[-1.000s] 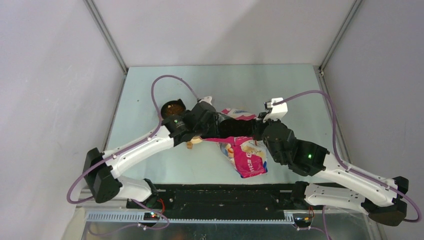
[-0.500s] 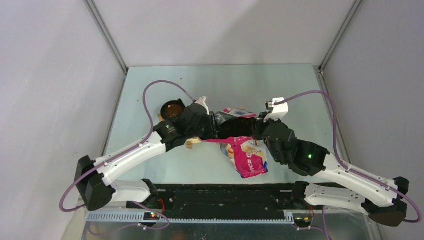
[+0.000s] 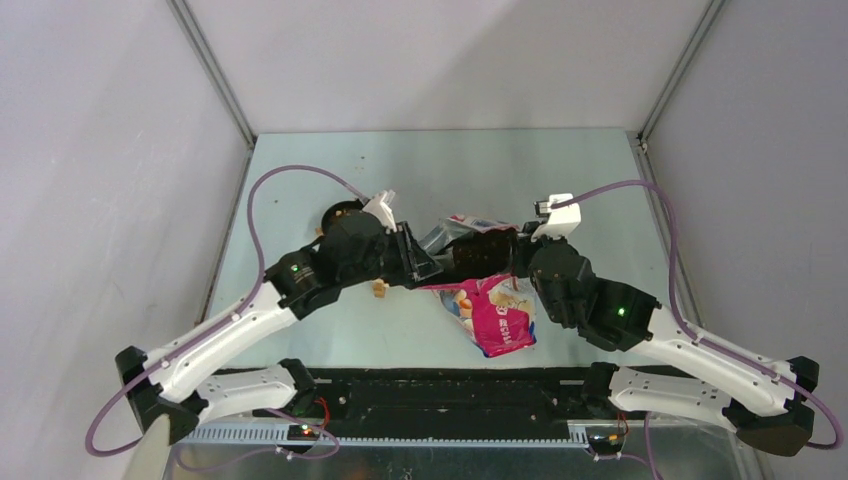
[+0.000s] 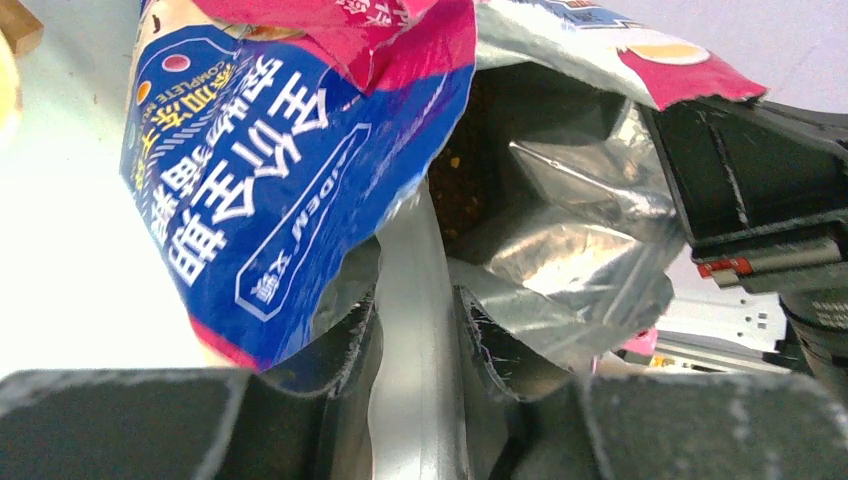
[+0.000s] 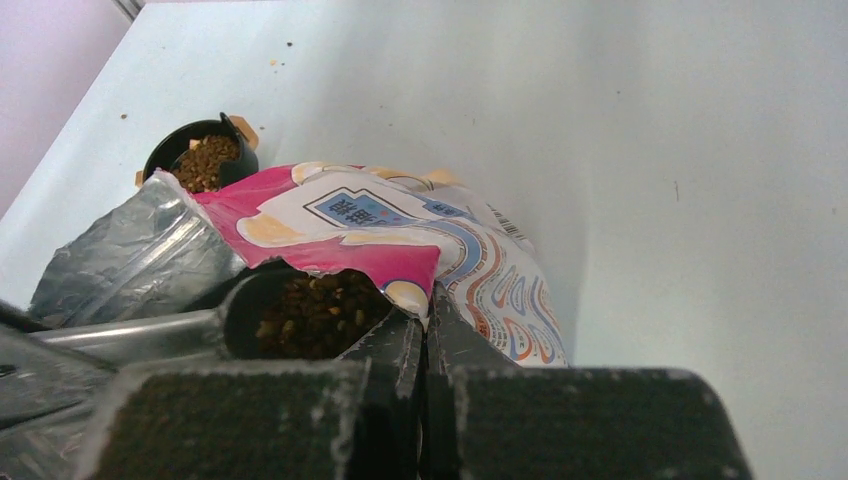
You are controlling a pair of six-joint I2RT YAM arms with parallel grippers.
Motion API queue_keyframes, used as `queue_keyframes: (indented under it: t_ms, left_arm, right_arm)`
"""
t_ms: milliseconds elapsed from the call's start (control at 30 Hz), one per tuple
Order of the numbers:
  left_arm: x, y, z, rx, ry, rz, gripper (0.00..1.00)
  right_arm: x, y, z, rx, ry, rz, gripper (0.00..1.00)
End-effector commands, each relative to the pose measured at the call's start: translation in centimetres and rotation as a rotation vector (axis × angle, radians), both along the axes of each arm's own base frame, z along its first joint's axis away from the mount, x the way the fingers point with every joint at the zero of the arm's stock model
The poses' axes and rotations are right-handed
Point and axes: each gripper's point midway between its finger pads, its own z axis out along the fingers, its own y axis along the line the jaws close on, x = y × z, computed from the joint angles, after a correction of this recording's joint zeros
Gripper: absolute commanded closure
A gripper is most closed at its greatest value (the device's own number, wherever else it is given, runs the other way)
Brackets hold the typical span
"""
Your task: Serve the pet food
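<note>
The glossy blue-and-pink bag (image 3: 495, 312) lies mid-table with its mouth held open. My right gripper (image 5: 425, 330) is shut on the torn pink edge of the bag (image 5: 400, 235). My left gripper (image 4: 415, 310) is shut on the grey handle of the plastic scoop (image 4: 410, 360), which reaches into the bag (image 4: 270, 170). The scoop's cup (image 5: 240, 310) is full of pet food (image 5: 315, 310). More pet food fills the dark bowl (image 5: 205, 155); seen from above, the bowl (image 3: 338, 212) is half hidden behind the left arm.
A small tan block (image 3: 380, 290) lies on the table just under the left wrist. A few stray pellets (image 5: 275, 62) dot the far table. Enclosure walls close in on the left, back and right.
The left arm has drawn back toward the left, pulling the scoop partway out of the bag mouth and covering more of the bowl. The right arm holds still.
</note>
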Motion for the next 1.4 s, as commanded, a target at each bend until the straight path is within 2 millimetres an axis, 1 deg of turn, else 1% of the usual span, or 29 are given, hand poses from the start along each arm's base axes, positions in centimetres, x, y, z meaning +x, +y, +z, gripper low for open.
queue_keyframes:
  t_ms: [0, 100, 133, 267, 300, 333, 367, 400, 433, 467, 567, 600, 700, 933, 1200, 1333, 1367]
  left_arm:
    - [-0.7, 1.4, 2.0, -0.036, -0.023, 0.037, 1.0]
    - [-1.0, 2.3, 2.3, -0.044, -0.035, 0.057, 1.0]
    - [-0.9, 2.7, 2.0, -0.037, -0.038, 0.074, 1.0]
    - [-1.2, 4.4, 2.7, -0.064, -0.073, 0.127, 1.0]
    - [-1.2, 4.7, 2.3, -0.06, -0.069, 0.137, 1.0]
    - [-1.4, 5.1, 2.7, -0.075, -0.082, 0.146, 1.0]
    - [-1.4, 5.3, 2.4, -0.081, -0.082, 0.152, 1.0]
    - [-1.7, 5.5, 2.8, -0.102, -0.092, 0.153, 1.0]
    - [-1.8, 5.6, 2.5, -0.107, -0.089, 0.156, 1.0]
    - [-2.0, 5.9, 2.8, -0.122, -0.098, 0.157, 1.0]
    - [-2.2, 6.3, 2.8, -0.149, -0.105, 0.171, 1.0]
    - [-2.4, 6.5, 3.0, -0.162, -0.113, 0.173, 1.0]
    - [-2.5, 7.0, 2.9, -0.172, -0.111, 0.186, 1.0]
    - [-2.7, 7.0, 2.7, -0.21, -0.117, 0.19, 1.0]
    - [-2.9, 7.0, 4.4, -0.286, -0.161, 0.178, 1.0]
    - [-3.0, 6.6, 5.6, -0.299, -0.184, 0.154, 1.0]
    - [-3.0, 6.5, 5.6, -0.293, -0.182, 0.149, 1.0]
  right_arm:
    - [0.3, -1.4, 3.0, 0.077, -0.069, -0.059, 1.0]
    - [0.2, -1.5, 3.0, 0.08, -0.068, -0.061, 1.0]
    - [0.2, -1.6, 3.0, 0.082, -0.068, -0.062, 1.0]
    - [0.1, -1.9, 3.2, 0.096, -0.07, -0.068, 1.0]
    - [0.0, -1.9, 3.3, 0.1, -0.071, -0.065, 1.0]
    - [0.0, -1.9, 3.3, 0.099, -0.069, -0.063, 1.0]
    - [-0.1, -1.9, 3.3, 0.102, -0.069, -0.06, 1.0]
    - [-0.1, -1.8, 3.3, 0.103, -0.069, -0.058, 1.0]
    - [-0.1, -1.8, 3.3, 0.104, -0.068, -0.054, 1.0]
    - [-0.1, -1.7, 3.3, 0.104, -0.068, -0.054, 1.0]
    - [-0.2, -1.6, 3.4, 0.108, -0.068, -0.047, 1.0]
    - [-0.2, -1.6, 3.4, 0.111, -0.068, -0.046, 1.0]
    - [-0.2, -1.7, 3.4, 0.112, -0.068, -0.046, 1.0]
    - [-0.4, -1.9, 3.7, 0.127, -0.072, -0.042, 1.0]
    - [-0.8, -1.7, 3.9, 0.142, -0.072, -0.016, 1.0]
    - [-0.7, -1.4, 3.8, 0.128, -0.072, -0.007, 1.0]
    - [-0.7, -1.3, 3.8, 0.128, -0.072, -0.005, 1.0]
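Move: The left hand holds the scoop with its head inside the pet food bag; the mouth's middle is about 9 cm to its right, 3 ahead and 3 below. The cream bowl, still to be served, sits roughly 12 cm ahead, 10 left and 21 below, the filled black bowl about 19 ahead, 19 left, equally low. From the right hand, pinching the bag's rim, the cream bowl lies some 25 cm left, 8 ahead and 25 below. Left, back and up, about 8 cm in all, the left hand draws the scoop out through the bag's mouth; most of the travel comes early, then it nearly pauses while the fingertips keep tipping up, some 15 degrees, bringing the scoop closer to level. Its grip stays shut on the handle. The right hand keeps pinching the rim, easing about 1 cm to the right. ##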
